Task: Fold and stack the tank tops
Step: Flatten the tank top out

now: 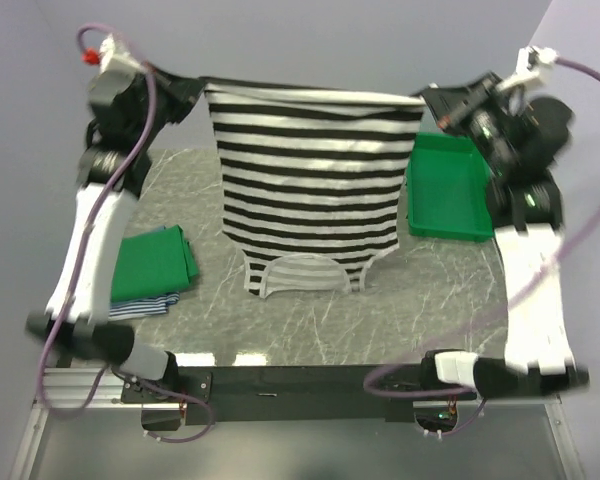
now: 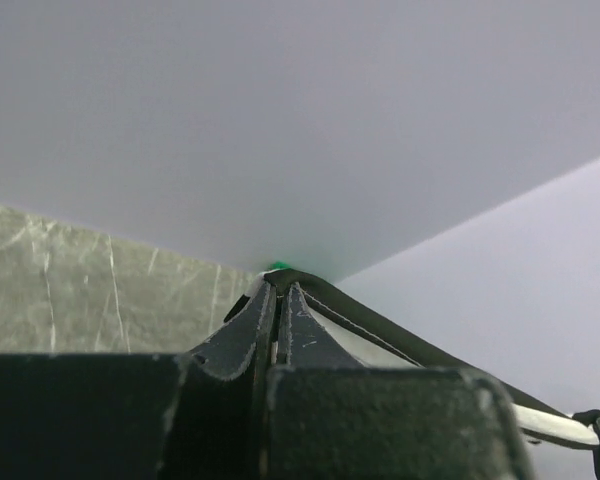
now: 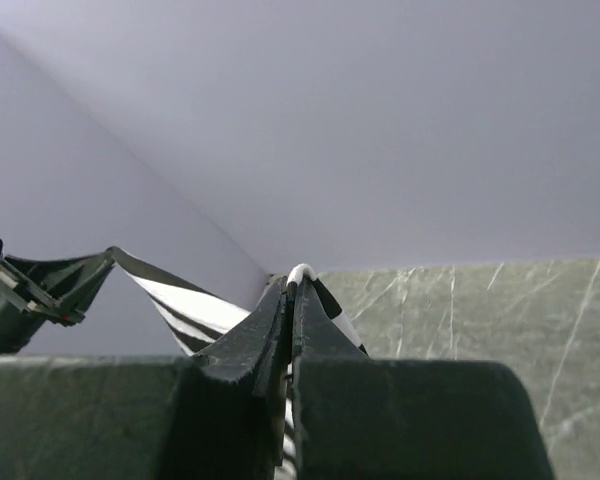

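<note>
The black-and-white striped tank top point(image 1: 310, 180) hangs upside down above the table, stretched flat between both arms, its straps and neckline point(image 1: 300, 275) reaching down to the table. My left gripper point(image 1: 202, 88) is shut on its top left corner, seen as a dark hem point(image 2: 380, 325) in the left wrist view. My right gripper point(image 1: 427, 98) is shut on the top right corner, where striped cloth point(image 3: 180, 305) runs off to the left. A folded green tank top point(image 1: 155, 262) lies on a blue-white striped one point(image 1: 145, 305) at the left.
A rigid green plastic bin point(image 1: 447, 190) stands on the table at the right, under my right arm. The grey marble-patterned tabletop point(image 1: 330, 320) shows below the hanging top. Pale walls close the back and both sides.
</note>
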`<move>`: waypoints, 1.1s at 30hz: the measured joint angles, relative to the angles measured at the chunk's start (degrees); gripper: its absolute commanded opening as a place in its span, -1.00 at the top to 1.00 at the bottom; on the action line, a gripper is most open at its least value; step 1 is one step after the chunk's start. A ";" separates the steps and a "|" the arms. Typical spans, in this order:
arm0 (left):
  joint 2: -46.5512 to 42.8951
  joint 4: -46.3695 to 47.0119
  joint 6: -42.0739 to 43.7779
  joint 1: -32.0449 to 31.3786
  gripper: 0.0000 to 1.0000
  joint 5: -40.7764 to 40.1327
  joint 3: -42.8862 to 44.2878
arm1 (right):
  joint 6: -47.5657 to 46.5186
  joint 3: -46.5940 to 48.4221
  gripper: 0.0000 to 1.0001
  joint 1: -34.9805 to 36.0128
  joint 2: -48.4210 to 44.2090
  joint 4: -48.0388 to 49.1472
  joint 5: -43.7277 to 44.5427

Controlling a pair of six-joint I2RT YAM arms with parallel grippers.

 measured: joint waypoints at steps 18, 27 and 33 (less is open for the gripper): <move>17.79 9.44 -2.54 7.43 0.99 8.66 13.70 | 0.11 10.27 1.00 0.50 18.73 9.92 -0.11; -6.16 16.09 -7.10 6.95 0.99 10.75 -37.81 | 2.86 -41.81 1.00 0.48 -2.36 19.02 0.31; -7.04 10.40 -6.99 4.63 0.99 12.07 -61.11 | 3.39 -65.72 1.00 0.37 -2.69 12.33 2.69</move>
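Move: Both hands pinch the striped tank top's hem high up. Its landing place, the middle of the bare table, lies about 6 cm ahead, 18 to the right and 50 below the left hand, and some 12 ahead, 21 to the left and 52 below the right. The folded stack is roughly 12 cm back and 17 left of the left hand; the green tray about 17 ahead and 16 right of the right, both at table level. Hem still pinched, both hands swing forward some 15 cm, then back and down about 40 towards the table. ##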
